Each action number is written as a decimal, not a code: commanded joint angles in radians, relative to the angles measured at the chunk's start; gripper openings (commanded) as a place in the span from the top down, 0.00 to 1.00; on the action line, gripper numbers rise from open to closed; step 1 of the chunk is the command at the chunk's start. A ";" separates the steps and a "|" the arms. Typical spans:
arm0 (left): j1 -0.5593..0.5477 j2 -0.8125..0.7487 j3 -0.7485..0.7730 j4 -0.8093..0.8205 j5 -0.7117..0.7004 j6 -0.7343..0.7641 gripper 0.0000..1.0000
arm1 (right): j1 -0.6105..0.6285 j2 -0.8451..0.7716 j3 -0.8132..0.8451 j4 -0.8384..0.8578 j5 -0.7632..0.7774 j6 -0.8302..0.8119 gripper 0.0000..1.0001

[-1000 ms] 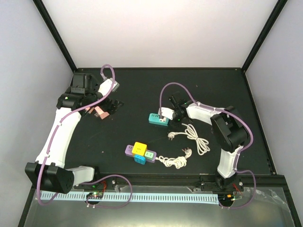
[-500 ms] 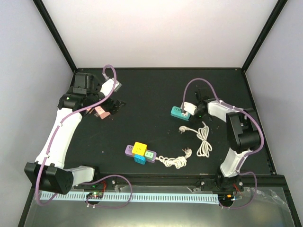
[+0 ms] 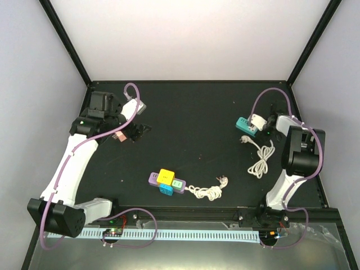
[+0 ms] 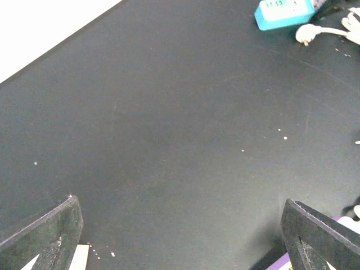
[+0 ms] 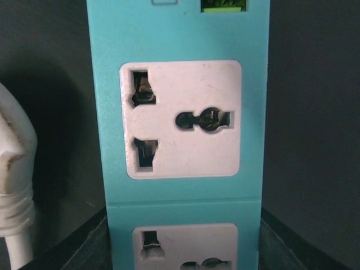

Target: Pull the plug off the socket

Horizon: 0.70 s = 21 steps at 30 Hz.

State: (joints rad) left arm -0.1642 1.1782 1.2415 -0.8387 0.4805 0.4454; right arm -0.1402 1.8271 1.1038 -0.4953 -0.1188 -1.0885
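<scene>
My right gripper point(image 3: 251, 126) is shut on the teal socket strip point(image 3: 244, 124) at the back right of the table. The right wrist view shows the teal strip point(image 5: 180, 34) squeezed between both fingers point(image 5: 79, 247), and the two sockets in view are empty. The white plug point(image 3: 245, 138) lies on the table just in front of the strip, out of any socket, its cord point(image 3: 260, 160) looping toward the near side. The plug point(image 5: 14, 163) shows at the strip's left. My left gripper point(image 3: 139, 130) stands open over bare table at the back left, holding nothing.
A purple socket strip point(image 3: 169, 183) carrying yellow and blue cube adapters lies near the front centre. A second coiled white cord point(image 3: 207, 191) lies to its right. A small pink piece point(image 3: 119, 136) sits beside the left arm. Black frame posts border the table.
The right arm has swung right and toward the back, carrying the teal strip from mid-table to the back right. The white plug and cord moved along with it. The left arm barely shifted.
</scene>
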 commanded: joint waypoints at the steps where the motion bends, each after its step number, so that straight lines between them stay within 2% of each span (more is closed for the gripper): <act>1: -0.018 -0.035 -0.031 -0.031 0.060 0.062 0.01 | -0.096 0.064 0.037 -0.027 0.092 -0.098 0.56; 5: -0.043 -0.056 -0.078 -0.063 0.064 0.114 0.01 | -0.126 0.076 0.062 -0.034 0.084 -0.117 0.51; 9: -0.077 -0.063 -0.106 -0.088 0.061 0.157 0.01 | -0.126 0.070 0.069 -0.048 0.061 -0.115 0.31; 13: -0.103 -0.057 -0.112 -0.126 0.066 0.201 0.01 | -0.127 0.045 0.091 -0.070 0.029 -0.072 0.17; 17: -0.130 -0.051 -0.113 -0.170 0.078 0.246 0.01 | -0.125 -0.009 0.139 -0.125 -0.045 -0.026 0.10; 21: -0.160 -0.065 -0.126 -0.233 0.101 0.349 0.01 | -0.112 -0.081 0.188 -0.208 -0.158 0.021 0.06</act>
State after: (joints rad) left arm -0.2970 1.1316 1.1255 -0.9813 0.5282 0.6708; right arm -0.2615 1.8496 1.2263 -0.6144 -0.1497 -1.1198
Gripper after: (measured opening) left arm 0.988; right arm 0.929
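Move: The right hand still grips the teal socket near its end, the socket's middle some 4 cm left and 2 cm ahead at finger height; its white plug lies about 6 cm left and 2 cm back, and the coiled cord 12 cm straight back. From the left hand the yellow adapter is roughly 12 cm back, 9 cm right and 23 cm below; the blue adapter is 4 cm nearer the base than the yellow one. Right hand drags the teal socket about 5 cm right and releases it; left sinks back towards the yellow adapter. ##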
